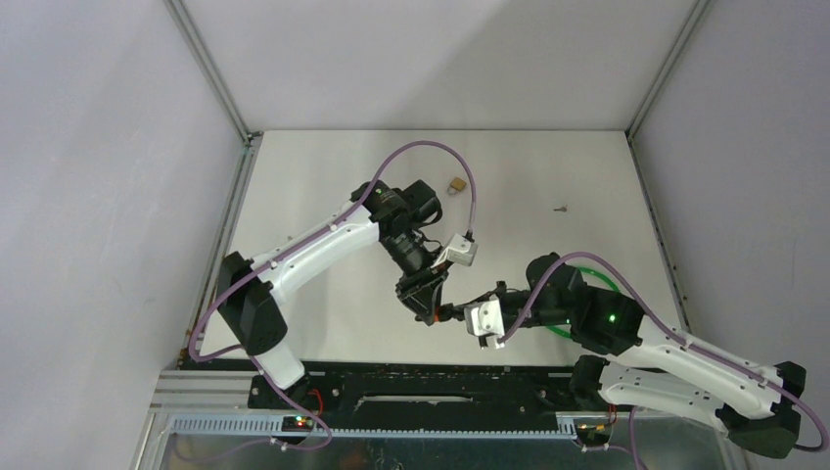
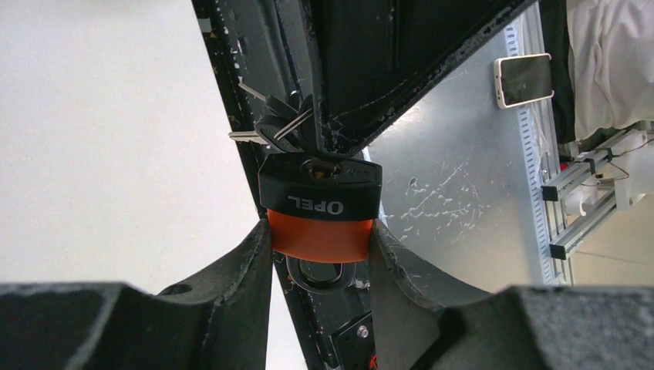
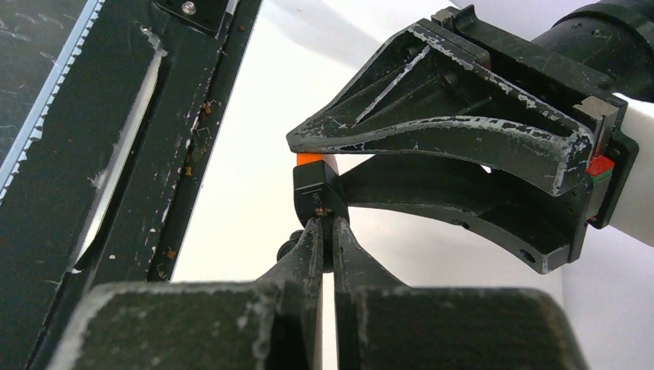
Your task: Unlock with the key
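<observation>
My left gripper [image 2: 320, 231] is shut on a padlock [image 2: 318, 206] with a black "OPEL" band and an orange body, one finger pressed against each side. Its steel shackle [image 2: 316, 279] points back toward my wrist and looks seated in the body. My right gripper [image 3: 325, 222] is shut on the dark head of the key [image 3: 325, 236], which sits at the padlock's [image 3: 315, 183] keyhole end. Spare keys [image 2: 258, 132] on the ring hang beside it. In the top view both grippers, left [image 1: 423, 297] and right [image 1: 458, 314], meet above the table's near middle.
A small brass object [image 1: 456, 185] lies at the back of the white table [image 1: 323, 176], and a tiny dark piece [image 1: 561, 208] lies to its right. A green ring [image 1: 577, 294] shows under the right arm. Metal frame posts stand at the table's back corners.
</observation>
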{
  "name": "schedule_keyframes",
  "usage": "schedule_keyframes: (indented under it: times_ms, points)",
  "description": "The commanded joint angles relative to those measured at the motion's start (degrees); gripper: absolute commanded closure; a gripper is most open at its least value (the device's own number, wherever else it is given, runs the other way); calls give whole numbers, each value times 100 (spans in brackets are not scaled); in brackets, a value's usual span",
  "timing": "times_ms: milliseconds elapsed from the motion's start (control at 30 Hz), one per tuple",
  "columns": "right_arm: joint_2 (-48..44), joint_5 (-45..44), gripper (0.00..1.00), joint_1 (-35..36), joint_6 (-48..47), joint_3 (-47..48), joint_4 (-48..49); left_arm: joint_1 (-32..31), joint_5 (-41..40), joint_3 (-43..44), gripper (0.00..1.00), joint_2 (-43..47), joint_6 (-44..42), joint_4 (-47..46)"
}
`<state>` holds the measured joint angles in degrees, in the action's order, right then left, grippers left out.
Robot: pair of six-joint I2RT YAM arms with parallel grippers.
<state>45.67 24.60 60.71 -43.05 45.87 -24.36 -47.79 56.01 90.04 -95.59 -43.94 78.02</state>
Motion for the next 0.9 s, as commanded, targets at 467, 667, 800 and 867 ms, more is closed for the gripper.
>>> schedule_keyframes:
  times_ms: [467,667,800,867]
  points:
    - [1089,1459,100,-1445,1641,654,-173,46,-545,-221,100,1098,1473,-2642]
    - [986,1318,99,-1557,1583,704,-216,158,-488,-479,100,1233,1575,-2912]
    - [790,1209,81,-1660,1451,704,-316,315,-485,-628,100,1382,1682,-3089]
    - [696,1246,66,-1817,1471,704,-354,366,-600,-673,100,1456,1696,-3180]
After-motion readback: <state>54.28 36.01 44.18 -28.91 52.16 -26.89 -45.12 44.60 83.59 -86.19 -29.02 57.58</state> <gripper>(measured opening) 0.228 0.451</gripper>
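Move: The left gripper already holds the orange padlock, with the key in its keyhole roughly 5 cm to that hand's right, level fore and aft and about 1 cm higher. From the right gripper, shut on the key's head, the orange padlock lies about 5 cm left and 1 cm down. The other keys hang some 3 cm below the right hand and 1 cm to its left. From that same hand, the green cable's loop is roughly 9 cm ahead, 25 cm right and 21 cm down. Bring the left gripper, with the orange padlock, and the right gripper, with the key in it, forward together about 5 cm, dipping slightly before rising again. Meanwhile roll the right wrist some 20 degrees about its fingers' line and turn the left the opposite way, twisting key against padlock. Then, with the hands nearly still, start opening the right fingers around the key's head; keep the left grip. ##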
